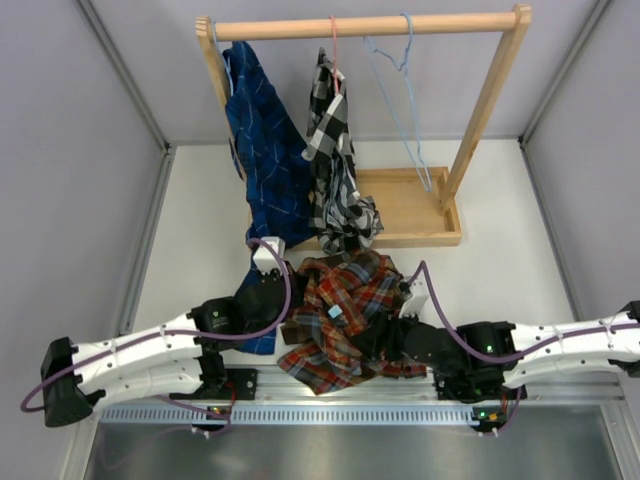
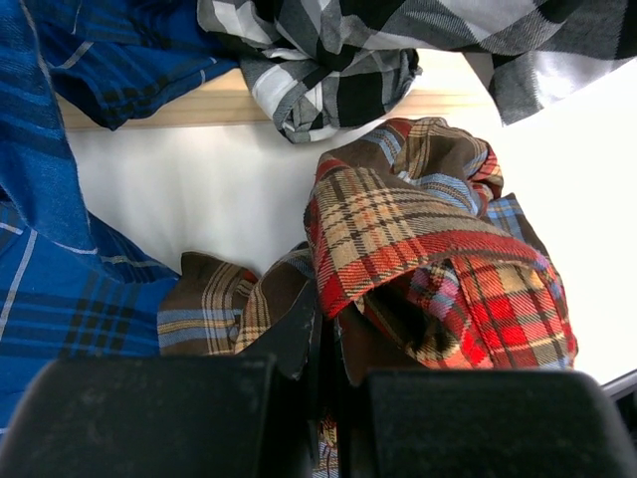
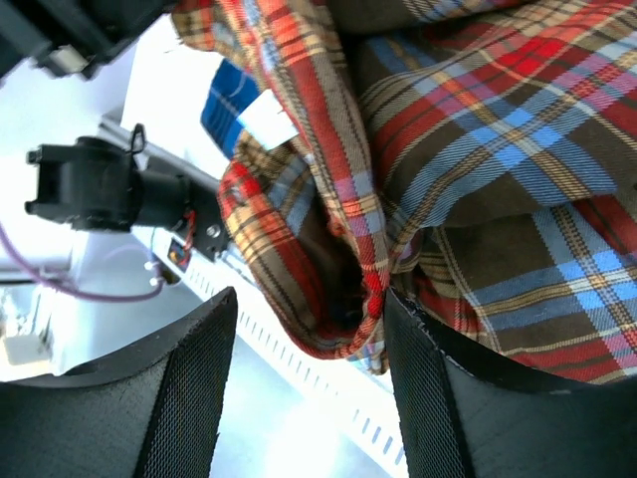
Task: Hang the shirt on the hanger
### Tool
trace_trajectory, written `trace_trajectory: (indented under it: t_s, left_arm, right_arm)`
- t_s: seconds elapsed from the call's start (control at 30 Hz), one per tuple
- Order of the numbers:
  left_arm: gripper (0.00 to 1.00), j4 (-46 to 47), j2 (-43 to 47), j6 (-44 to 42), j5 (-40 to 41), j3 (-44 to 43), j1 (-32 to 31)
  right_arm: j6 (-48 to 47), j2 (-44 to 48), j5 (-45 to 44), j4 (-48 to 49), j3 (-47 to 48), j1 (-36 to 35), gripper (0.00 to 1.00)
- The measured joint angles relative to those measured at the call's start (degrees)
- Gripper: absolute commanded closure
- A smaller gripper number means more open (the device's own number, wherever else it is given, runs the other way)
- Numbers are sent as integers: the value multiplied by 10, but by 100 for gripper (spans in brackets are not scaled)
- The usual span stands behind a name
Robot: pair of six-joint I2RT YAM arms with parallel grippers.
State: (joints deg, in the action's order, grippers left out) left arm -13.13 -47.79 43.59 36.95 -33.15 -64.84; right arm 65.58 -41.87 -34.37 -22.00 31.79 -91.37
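Observation:
The red-orange, brown and blue plaid shirt lies bunched on the table between my two arms, its small light label facing up. My left gripper is at the shirt's left edge. In the left wrist view the left gripper is shut, with a fold of the shirt pinched between its jaws. My right gripper is at the shirt's right side. In the right wrist view the right gripper is open, and a hanging fold of the shirt sits against its right finger. The light blue hanger hangs bare on the rack's rod.
A wooden rack with a tray base stands at the back. On it hang a dark blue plaid shirt and a black-and-white checked shirt on a pink hanger. A slotted metal rail runs along the near edge.

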Motion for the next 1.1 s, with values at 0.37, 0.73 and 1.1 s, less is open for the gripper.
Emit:
trace_trajectory:
  t_s: [0.37, 0.73, 1.1]
  left_arm:
    - [100, 5, 15, 3, -5, 2, 0]
    - [100, 26, 54, 2, -13, 3, 0]
    - [100, 26, 61, 2, -4, 9, 0]
  right_arm:
    - [2, -56, -47, -3, 5, 0, 76]
    - [-63, -67, -1, 55, -19, 80, 69]
    - [-105, -94, 87, 122, -26, 80, 100]
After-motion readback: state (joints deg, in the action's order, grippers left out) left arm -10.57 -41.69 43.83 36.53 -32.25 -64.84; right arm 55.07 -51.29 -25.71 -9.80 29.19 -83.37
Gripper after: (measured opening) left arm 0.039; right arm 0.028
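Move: The shirt's loose near edge lies just off the right hand's open fingertips, about 2 cm ahead, 3 cm left and 3 cm lower. From that hand the pale tag on the shirt is some 7 cm ahead and 7 cm left, a little lower, and the bottom of the black-and-white shirt about 28 cm ahead and 4 cm left, also lower. From the left hand, already holding the shirt, that near edge is roughly 11 cm back, 13 cm right, slightly below. The right fingers pinch the shirt's near edge: they half close as the hand sinks and pushes forward about 4 cm, then it draws back, swings left and sinks further, and they shut, roughly 2 cm ahead, 2 cm left and 3 cm below the start. The left hand keeps its grip and lifts about 3 cm, rolling slightly. ##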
